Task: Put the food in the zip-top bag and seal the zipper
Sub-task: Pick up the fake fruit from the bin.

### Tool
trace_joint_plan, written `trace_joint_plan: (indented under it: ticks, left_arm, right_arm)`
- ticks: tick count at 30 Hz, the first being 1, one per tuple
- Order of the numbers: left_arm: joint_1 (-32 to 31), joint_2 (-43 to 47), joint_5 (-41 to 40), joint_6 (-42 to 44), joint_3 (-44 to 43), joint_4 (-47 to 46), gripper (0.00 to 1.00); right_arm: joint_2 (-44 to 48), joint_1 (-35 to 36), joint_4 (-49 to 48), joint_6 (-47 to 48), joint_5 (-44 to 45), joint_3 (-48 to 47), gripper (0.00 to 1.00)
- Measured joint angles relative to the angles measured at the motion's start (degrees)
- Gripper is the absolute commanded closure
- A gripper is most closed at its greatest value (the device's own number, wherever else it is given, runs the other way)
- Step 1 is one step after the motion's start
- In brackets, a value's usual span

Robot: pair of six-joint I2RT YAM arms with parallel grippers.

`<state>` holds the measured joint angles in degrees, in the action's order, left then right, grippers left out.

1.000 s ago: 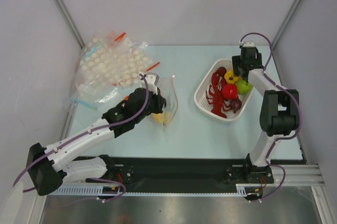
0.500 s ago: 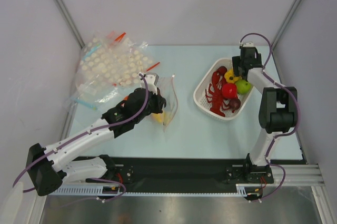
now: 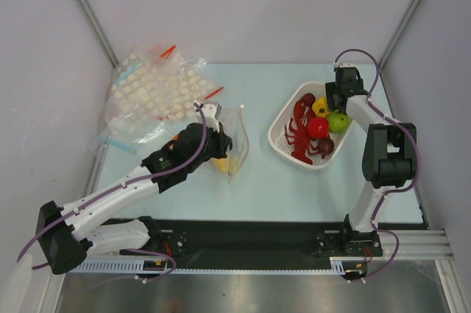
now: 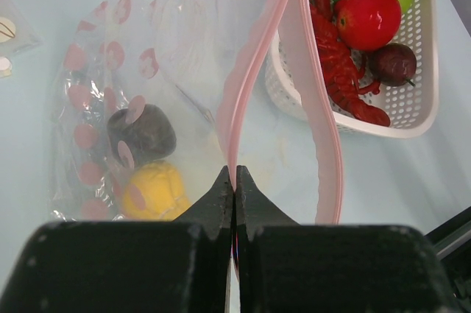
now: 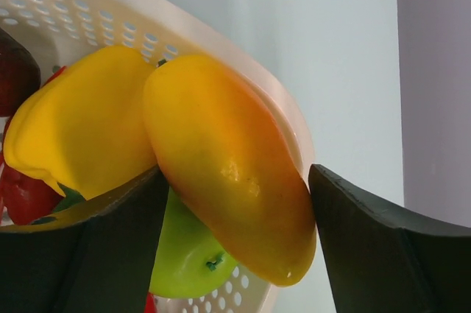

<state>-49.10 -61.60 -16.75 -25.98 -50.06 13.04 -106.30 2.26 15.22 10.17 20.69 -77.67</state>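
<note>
My left gripper point(image 4: 235, 180) is shut on the pinkish-red zipper point(image 4: 254, 55) of the clear zip-top bag point(image 3: 237, 140), holding its mouth open. Inside the bag lie a dark round fruit point(image 4: 143, 132) and a yellow piece point(image 4: 153, 188). My right gripper point(image 5: 235, 202) is at the far rim of the white basket point(image 3: 277, 136), with both fingers touching the orange-yellow mango point(image 5: 228, 166). The yellow bell pepper point(image 5: 81, 121), green apple point(image 5: 188, 254), red apple point(image 3: 318, 128), red lobster point(image 3: 300, 132) and a purple fruit point(image 3: 325, 146) lie in the basket.
A pile of clear bags printed with white dots point(image 3: 158, 92) lies at the back left. Grey walls close in the table on the left, back and right. The basket point(image 4: 412, 121) stands just right of the bag's mouth.
The basket has shifted slightly to the left with my right gripper at its rim. My left arm and the bag have stayed put.
</note>
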Motion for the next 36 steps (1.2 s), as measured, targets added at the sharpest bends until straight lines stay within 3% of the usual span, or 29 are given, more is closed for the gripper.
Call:
trace_joint_plan:
  ticks: [4,14,27,36]
  left_arm:
    - [0.0,0.3,0.0,0.0,0.0,0.0,1.0]
    - [0.0,0.5,0.0,0.0,0.0,0.0,1.0]
    - [0.0,0.5,0.0,0.0,0.0,0.0,1.0]
    - [0.0,0.5,-0.7,0.0,0.0,0.0,1.0]
  right_arm:
    - [0.0,0.0,1.0,-0.1,0.5,-0.2,0.43]
    - [3.5,2.4,1.1,-3.0,-0.6,1.3,0.47]
    - [22.4,16.7,-0.1,-6.7,-3.6,8.3,0.5]
    - [41.2,34.7,-5.8,-9.7,-7.9,21.2,0.5]
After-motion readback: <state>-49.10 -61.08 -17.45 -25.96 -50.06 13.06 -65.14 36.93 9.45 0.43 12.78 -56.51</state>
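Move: The orange-yellow mango lies at the far right rim of the bin, right between the open right fingers, its middle about 1 cm ahead of and 1 cm below the hand point. The yellow pepper is some 7 cm left, 3 cm back and 3 cm lower; the green apple about 6 cm back, 2 left and 4 lower. The bag stands roughly 37 cm left and 18 back. From the left gripper the mango is about 22 cm ahead, 41 right and 11 lower. Close the right fingers around the mango's sides, then lift it out and sweep it left across the bin towards the open bag, about 25 cm left and 15 cm each up and back, gathering speed. Turn the hand some 35 degrees counter-clockwise on the way, tipping the fingers up, and keep the left gripper still, shut on the bag. ##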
